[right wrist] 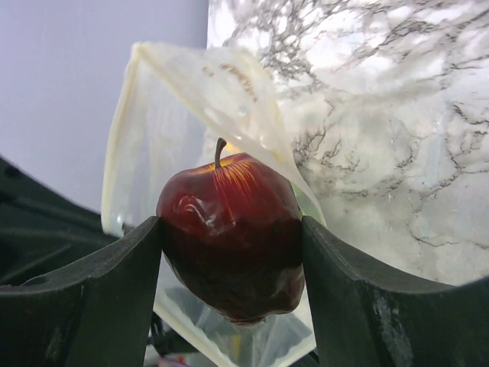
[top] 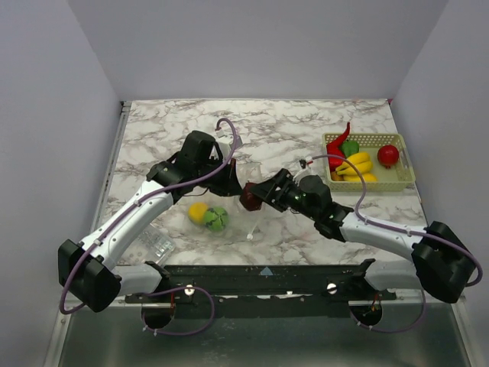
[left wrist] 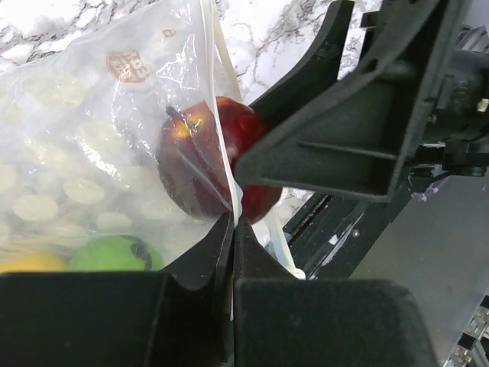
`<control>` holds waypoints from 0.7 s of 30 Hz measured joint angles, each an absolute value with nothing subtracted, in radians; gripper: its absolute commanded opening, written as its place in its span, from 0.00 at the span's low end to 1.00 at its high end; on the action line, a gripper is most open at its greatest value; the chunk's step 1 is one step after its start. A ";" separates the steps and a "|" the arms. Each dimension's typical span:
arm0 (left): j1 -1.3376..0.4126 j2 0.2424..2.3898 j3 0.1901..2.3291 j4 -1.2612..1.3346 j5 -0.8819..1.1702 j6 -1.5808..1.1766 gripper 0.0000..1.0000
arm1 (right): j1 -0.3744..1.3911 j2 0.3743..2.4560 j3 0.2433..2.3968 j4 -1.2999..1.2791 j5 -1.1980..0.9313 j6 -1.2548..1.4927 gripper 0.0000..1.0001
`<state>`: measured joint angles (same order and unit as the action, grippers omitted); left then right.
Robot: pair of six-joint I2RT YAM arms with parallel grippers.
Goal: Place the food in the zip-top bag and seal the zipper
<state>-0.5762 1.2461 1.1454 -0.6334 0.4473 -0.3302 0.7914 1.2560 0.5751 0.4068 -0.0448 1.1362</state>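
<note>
My right gripper (top: 250, 196) is shut on a dark red toy apple (right wrist: 229, 233) and holds it at the mouth of the clear zip-top bag (right wrist: 172, 99). In the left wrist view the apple (left wrist: 206, 157) sits half past the bag's pale rim strip (left wrist: 226, 145). My left gripper (left wrist: 233, 229) is shut on that rim and holds the bag's mouth up. The bag (top: 218, 218) lies at the table's middle with a yellow fruit (top: 198, 211) and a green one (top: 215, 219) inside; the green one (left wrist: 114, 252) also shows through the plastic.
A pale green basket (top: 403, 177) at the back right holds a red chili (top: 337, 148), a green pepper (top: 350, 147), bananas (top: 357, 165) and a red fruit (top: 388, 155). A small crinkly clear packet (top: 155, 244) lies near the front left edge.
</note>
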 measured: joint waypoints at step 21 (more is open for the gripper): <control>-0.576 1.235 1.131 -0.614 0.485 -0.340 0.00 | 0.871 1.526 0.722 0.451 0.119 1.808 0.79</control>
<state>-0.5762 1.2350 1.1313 -0.6136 0.4847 -0.3401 0.8715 1.5261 0.7219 0.4507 0.1188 1.8084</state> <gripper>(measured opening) 0.011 0.678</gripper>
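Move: The right hand holds the dark red apple at the bag's mouth, whose edge is pinched by the left fingers about 4 cm to its left and roughly level fore and aft. Inside the bag, some 12 cm lower, the green vegetable lies about 12 cm left and 8 cm back, and the yellow fruit about 18 cm left and 6 cm back. From the left hand the apple is some 5 cm to the right, about level ahead and a few centimetres lower. Feed the apple through the bag's mouth with the right gripper: first ease forward about 3 cm while dipping slightly, then sweep left some 5 cm past the mouth edge, rising a little again. Roll the wrist left side up throughout, tipping the fingers down some 25 degrees and turning them clockwise, grip kept on the apple. Keep the left fingers pinching the bag edge, nearly still. ##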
